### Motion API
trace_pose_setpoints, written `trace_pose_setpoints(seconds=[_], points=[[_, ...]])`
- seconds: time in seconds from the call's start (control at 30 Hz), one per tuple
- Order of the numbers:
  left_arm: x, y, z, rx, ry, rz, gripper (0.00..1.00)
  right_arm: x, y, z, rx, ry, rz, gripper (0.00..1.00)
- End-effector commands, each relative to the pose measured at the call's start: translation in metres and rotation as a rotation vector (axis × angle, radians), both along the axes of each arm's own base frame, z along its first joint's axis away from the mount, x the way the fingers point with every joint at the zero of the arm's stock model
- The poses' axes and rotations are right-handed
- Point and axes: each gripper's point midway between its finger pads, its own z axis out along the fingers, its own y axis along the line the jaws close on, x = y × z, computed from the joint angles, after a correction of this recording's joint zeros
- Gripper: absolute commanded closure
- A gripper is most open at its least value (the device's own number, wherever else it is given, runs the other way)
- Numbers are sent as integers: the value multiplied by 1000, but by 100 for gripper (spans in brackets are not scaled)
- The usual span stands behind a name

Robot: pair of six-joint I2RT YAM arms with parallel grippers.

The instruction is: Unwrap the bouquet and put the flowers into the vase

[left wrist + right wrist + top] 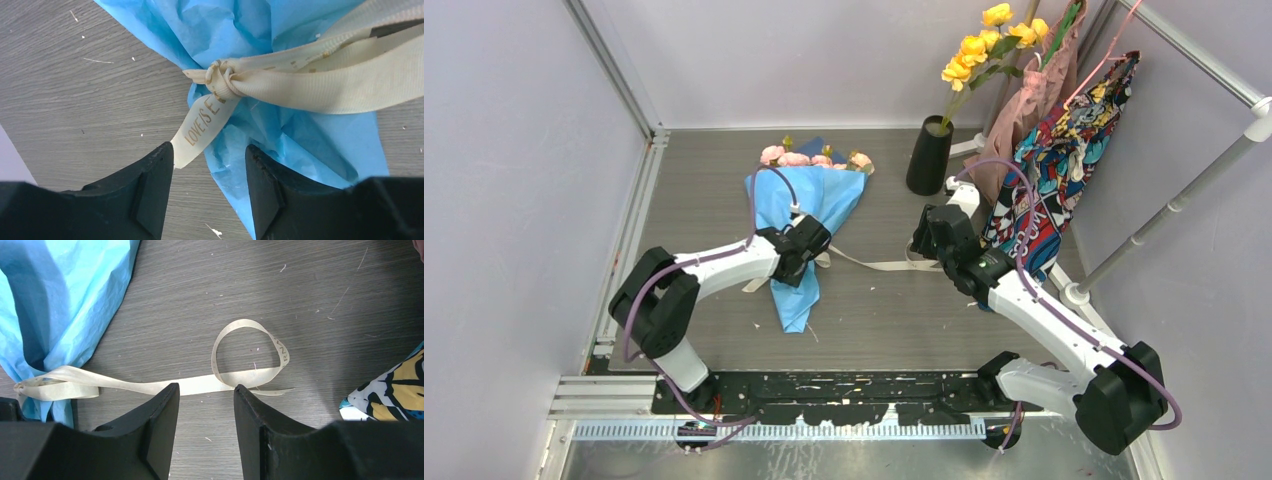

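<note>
The bouquet lies on the table as a blue paper cone, narrow end toward me. Its pale pink flowers peek out of the far end. A cream ribbon is knotted round the waist of the paper, and a printed tail touches my left finger's tip. My left gripper hovers open just below the knot, holding nothing. One long ribbon end trails right and curls into a loop. My right gripper stands open over that end. The black vase stands at the back right.
Yellow flowers fill the vase. A colourful patterned bag and a pink garment hang from a rack just right of my right gripper. White frame posts line the right side.
</note>
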Motion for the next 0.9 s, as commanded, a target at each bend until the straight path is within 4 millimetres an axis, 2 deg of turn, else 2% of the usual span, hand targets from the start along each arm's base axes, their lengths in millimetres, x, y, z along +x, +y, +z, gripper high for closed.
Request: trace_pose_setpoints(seconds=[0.0,0.2,0.37,0.4,0.47,0.67,0.87], points=[[23,-4,10,-21,-75,19,45,3,1,10,17,-44,-4,50],[30,0,9,-29,-82,27,59,4,5,4,17,-26,6,51],[32,0,11,-29,-87,24,80,5,6,2,20,-21,6,51],[32,-1,11,-29,-85,24,89,5,6,1,19,-18,6,51],[31,-1,13,-30,-83,25,98,5,7,-1,17,-13,7,51],[29,1,27,-56,-109,27,100,7,9,-5,22,-6,12,50],[30,2,70,-77,-198,28,100,9,15,-10,32,6,25,50]])
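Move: The ribbon's short printed tail lies about 2 cm ahead of the left hand, 1 cm left and 1 cm lower; the knot sits some 4 cm straight ahead. The blue wrapping's foot is roughly 5 cm back and 3 cm right. For the right hand, the long ribbon's curl lies about 2 cm ahead, 3 cm right and 13 cm below, and that same short tail is some 20 cm left, level ahead, 13 cm below. The ribbon's short tail is pinched just short of the knot by the left hand, which slides forward about 1.5 cm and slightly left at almost constant height while its half-open fingers shut, then lifts 1.5 to 2 cm with them closed. The right hand, fingers still half open, sinks about 2 cm towards the long ribbon end without touching it. ##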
